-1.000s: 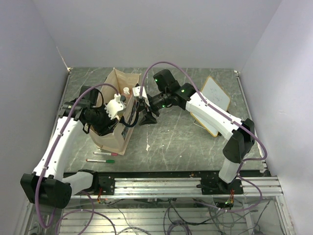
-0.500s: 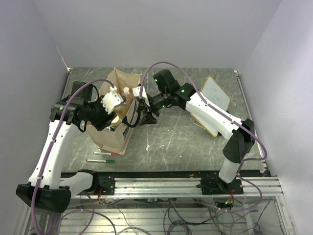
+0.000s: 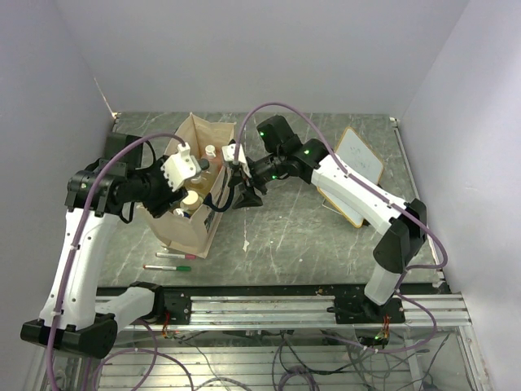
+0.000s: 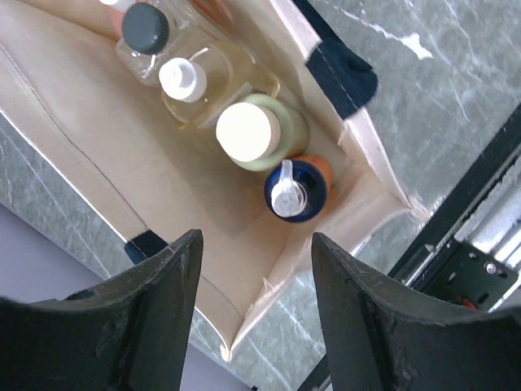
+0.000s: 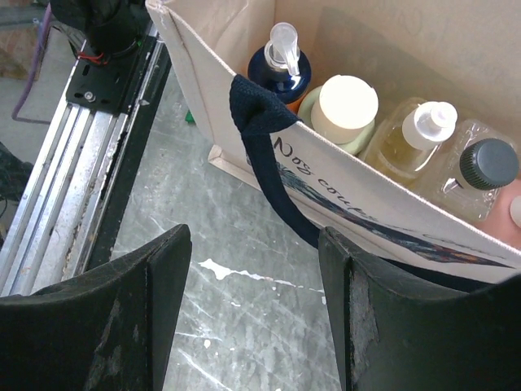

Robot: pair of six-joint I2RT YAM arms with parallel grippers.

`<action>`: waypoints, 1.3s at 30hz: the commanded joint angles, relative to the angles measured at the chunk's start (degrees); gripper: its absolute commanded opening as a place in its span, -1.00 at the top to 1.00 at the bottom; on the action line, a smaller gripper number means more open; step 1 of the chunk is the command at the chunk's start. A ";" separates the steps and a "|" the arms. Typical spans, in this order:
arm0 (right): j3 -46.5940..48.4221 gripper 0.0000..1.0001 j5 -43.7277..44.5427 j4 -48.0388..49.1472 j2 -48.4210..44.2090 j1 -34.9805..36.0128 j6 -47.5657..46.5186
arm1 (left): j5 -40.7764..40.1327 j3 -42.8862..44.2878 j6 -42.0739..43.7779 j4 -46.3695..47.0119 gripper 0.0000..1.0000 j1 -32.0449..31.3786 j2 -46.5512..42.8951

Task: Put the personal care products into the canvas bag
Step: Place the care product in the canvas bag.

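The canvas bag (image 3: 199, 228) stands open at the table's left, its navy handle (image 5: 264, 155) hanging over the printed side. Several personal care products stand inside it. They are an orange bottle with a blue pump top (image 4: 290, 191), a pale green one with a cream cap (image 4: 247, 132), an amber one with a white cap (image 4: 183, 79), a clear one with a black cap (image 4: 145, 28) and a salmon-pink one (image 5: 506, 210). My left gripper (image 4: 254, 244) hangs open and empty above the bag's mouth. My right gripper (image 5: 254, 244) is open and empty over the table beside the bag's printed wall.
A red marker (image 3: 175, 255) and a green marker (image 3: 167, 266) lie in front of the bag. A wood-framed whiteboard (image 3: 356, 167) lies at the right under the right arm. The metal rail (image 3: 326, 308) runs along the near edge.
The left arm has lifted out of the bag's mouth. Its jaws have spread a little wider. The right arm has stayed put.
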 commanded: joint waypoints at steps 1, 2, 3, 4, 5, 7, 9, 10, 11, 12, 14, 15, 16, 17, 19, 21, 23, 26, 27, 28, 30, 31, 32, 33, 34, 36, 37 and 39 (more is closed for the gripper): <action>-0.58 -0.28 0.31 -0.44 -2.52 0.14 -0.54 | 1.30 3.18 6.33 -9.16 -0.32 0.30 -0.11; -0.70 -0.28 0.35 -0.43 -2.53 0.18 -0.56 | 1.37 3.35 7.54 -10.53 -0.32 0.25 -0.03; -0.80 -0.28 0.39 -0.43 -2.59 0.21 -0.58 | 1.25 3.33 8.53 -11.47 -0.33 0.24 -0.05; -0.89 -0.28 0.43 -0.47 -2.61 0.23 -0.66 | 1.03 2.99 9.49 -11.84 -0.33 0.25 -0.10; -1.01 -0.28 0.44 -0.44 -2.62 0.19 -0.67 | 0.69 2.49 9.84 -11.71 -0.34 0.24 -0.36; -1.29 -0.28 0.35 -0.35 -2.60 0.23 -0.68 | -0.10 0.87 10.54 -10.92 -0.35 0.24 -0.60; -1.48 -0.28 0.27 -0.27 -2.68 0.18 -0.68 | -0.75 -0.51 11.29 -10.19 -0.36 0.24 -0.36; -1.58 -0.28 0.33 -0.27 -2.79 0.18 -0.68 | -1.11 -1.19 11.68 -9.89 -0.36 0.24 -0.01; -1.70 -0.28 0.44 -0.14 -2.90 0.20 -0.60 | -1.31 -1.80 12.03 -9.56 -0.36 0.24 0.39; -1.94 -0.28 0.50 -0.06 -3.03 0.19 -0.59 | -1.45 -2.34 12.12 -9.20 -0.35 0.24 0.81; -2.30 -0.28 0.82 0.14 -3.50 0.23 -0.51 | -0.53 -3.16 12.79 -9.47 -0.33 0.24 1.79; -2.53 -0.28 1.06 0.28 -3.67 0.22 -0.50 | 0.09 -3.46 13.29 -10.09 -0.31 0.25 2.23; -2.80 -0.28 1.25 0.43 -3.87 0.23 -0.50 | 0.57 -3.86 13.53 -10.42 -0.27 0.24 2.45; -3.02 -0.28 1.51 0.57 -4.07 0.19 -0.50 | 0.99 -4.18 13.77 -10.77 -0.17 0.24 2.52; -3.30 -0.28 1.81 0.78 -4.34 0.27 -0.49 | 1.45 -4.53 14.20 -11.25 0.06 0.24 2.43; -3.37 -0.28 1.93 0.72 -4.37 0.20 -0.63 | 1.84 -4.34 14.40 -11.63 0.57 0.24 1.82; -3.21 -0.28 1.90 0.71 -4.20 0.22 -0.68 | 2.28 -4.06 14.65 -12.03 0.84 0.24 0.91; -2.95 -0.28 1.78 0.46 -3.79 0.23 -0.83 | 2.52 -3.64 15.27 -13.10 0.86 0.24 -0.34; -2.94 -0.28 1.76 0.43 -3.64 0.19 -0.85 | 2.35 -3.48 15.06 -13.11 0.86 0.24 -0.63; -2.95 -0.28 1.76 0.45 -3.67 0.18 -0.85 | 2.06 -3.20 14.92 -13.09 0.86 0.24 -0.85; -2.88 -0.28 1.84 0.34 -3.53 0.25 -0.94 | 1.49 -2.20 14.20 -13.14 0.86 0.24 -0.88; -2.90 -0.28 1.84 0.36 -3.42 0.20 -0.94 | 1.35 -1.64 13.79 -13.08 0.86 0.24 -0.73; -2.85 -0.28 1.91 0.24 -3.44 0.26 -0.99 | 1.33 -1.04 13.29 -13.11 0.86 0.24 -0.50; -2.86 -0.28 1.91 0.26 -3.44 0.23 -1.02 | 1.46 -0.37 13.14 -13.06 0.86 0.24 -0.42; -2.83 -0.28 2.00 0.29 -3.41 0.19 -1.03 | 1.72 0.02 13.11 -13.06 0.86 0.24 -0.24; -2.84 -0.28 2.06 0.26 -3.37 0.18 -1.03 | 2.40 0.27 12.81 -12.58 0.86 0.24 -0.47; -2.89 -0.28 2.10 0.27 -3.34 0.17 -1.10 | 2.73 0.23 12.49 -12.16 0.86 0.24 -0.66; -2.97 -0.28 2.28 0.27 -3.42 0.23 -1.14 | 2.97 -0.15 12.14 -11.26 0.86 0.24 -1.03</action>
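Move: The near rim of the canvas bag lies about 3 cm back, 1 cm left and some 5 cm below the open left hand. Inside the bag the orange care product stands almost straight under this hand, some 14 cm down; the green bottle is about 7 cm ahead, 3 cm right and 12 cm down. The strap root on the right rim is roughly 2 cm ahead, 9 cm right and 6 cm lower. From the right hand, the near rim lies some 15 cm left, 9 cm back and 3 cm lower. The canvas bag's near rim is what the left hand takes: clear of the bottles, the open hand draws back about 3 cm towards it, then sinks some 5 cm over it while tipping its fingers further down and turning about 10 degrees clockwise. The fingers shut and pinch the rim, then bring it a little back and up, 1 to 2 cm. ##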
